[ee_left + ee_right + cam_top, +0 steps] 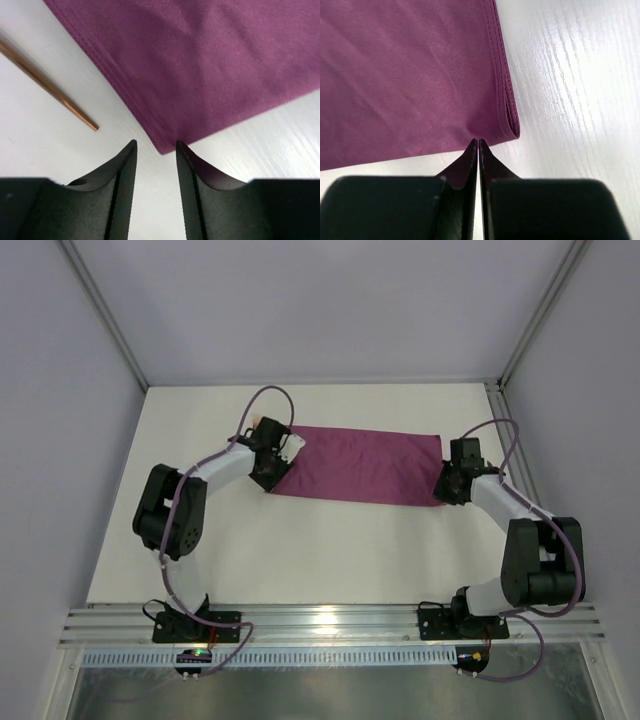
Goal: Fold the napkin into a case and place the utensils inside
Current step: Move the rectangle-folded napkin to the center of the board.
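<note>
The magenta-purple napkin (360,465) lies flat on the white table, folded into a long rectangle with layered hems. My left gripper (268,480) is at its near left corner (167,147), open, with that corner between the fingertips (156,145). My right gripper (445,490) is at the near right corner, jaws shut (478,142). Its tips touch the near edge of the napkin (405,75), and no cloth shows between them. One thin copper-brown utensil handle (45,85) lies on the table just left of the napkin (210,65). In the top view the left arm hides it.
Grey walls with metal frame posts (100,310) close in the table on three sides. An aluminium rail (330,625) carrying both arm bases runs along the near edge. Bare white tabletop (340,550) lies between the napkin and the rail.
</note>
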Available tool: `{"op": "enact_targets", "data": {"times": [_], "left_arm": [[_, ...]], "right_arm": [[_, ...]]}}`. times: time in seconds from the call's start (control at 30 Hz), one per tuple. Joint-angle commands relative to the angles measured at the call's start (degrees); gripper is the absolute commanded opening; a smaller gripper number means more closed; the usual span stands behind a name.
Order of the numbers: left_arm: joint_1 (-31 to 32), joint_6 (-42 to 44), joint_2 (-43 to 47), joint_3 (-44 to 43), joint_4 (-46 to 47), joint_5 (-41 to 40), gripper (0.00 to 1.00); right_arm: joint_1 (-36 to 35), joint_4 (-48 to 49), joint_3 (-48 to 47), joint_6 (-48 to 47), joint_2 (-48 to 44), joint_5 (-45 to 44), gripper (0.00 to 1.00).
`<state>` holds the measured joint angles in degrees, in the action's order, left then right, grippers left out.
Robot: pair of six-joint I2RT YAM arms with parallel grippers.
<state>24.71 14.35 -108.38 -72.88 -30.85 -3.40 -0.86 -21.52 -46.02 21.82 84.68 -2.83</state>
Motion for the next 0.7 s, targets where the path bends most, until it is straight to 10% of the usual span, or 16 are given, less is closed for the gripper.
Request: {"op": "enact_targets", "data": {"times": [0.0,0.3,0.67], "left_arm": [[-0.19,3.92,7.73,-0.42,-1.66,3.22,0.4],[3.76,20.97,12.84,7.03,-1.06,4.11,0.55],[5.44,27.92,6.6,12.5,13.97,-3.72,0.55]], "right_arm": [[0.07,-2.91,-3.28,-0.82,-6.63,-1.3,0.08],[5.78,-0.9,-1.88,-0.47,-5.68,1.68,0.55],[8.42,5.52,1.46,1.29,0.74,10.21,0.54]]}}
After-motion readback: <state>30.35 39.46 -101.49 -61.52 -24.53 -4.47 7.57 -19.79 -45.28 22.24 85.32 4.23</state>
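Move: The napkin's near left corner lies almost under the left hand, about 1 cm back and 2 cm below it; the napkin's middle is some 7 cm ahead and 21 cm right of that hand. The left utensil's middle is roughly 12 cm ahead of it and 4 cm left. From the right hand the near right corner is level ahead, about 3 cm right and 2 cm down, with the right utensil some 14 cm right and 2 cm ahead. Up and straight back down in a short hop: the left hand rises about 7 cm off the near left corner, draws back a few centimetres, eases slightly forward as it lands, turning nearly 30 degrees clockwise and opening wider. The right hand hops lower, shifts right to the near right corner and opens from shut to about half, so both pairs of fingers end astride their corners, not yet pinching. ##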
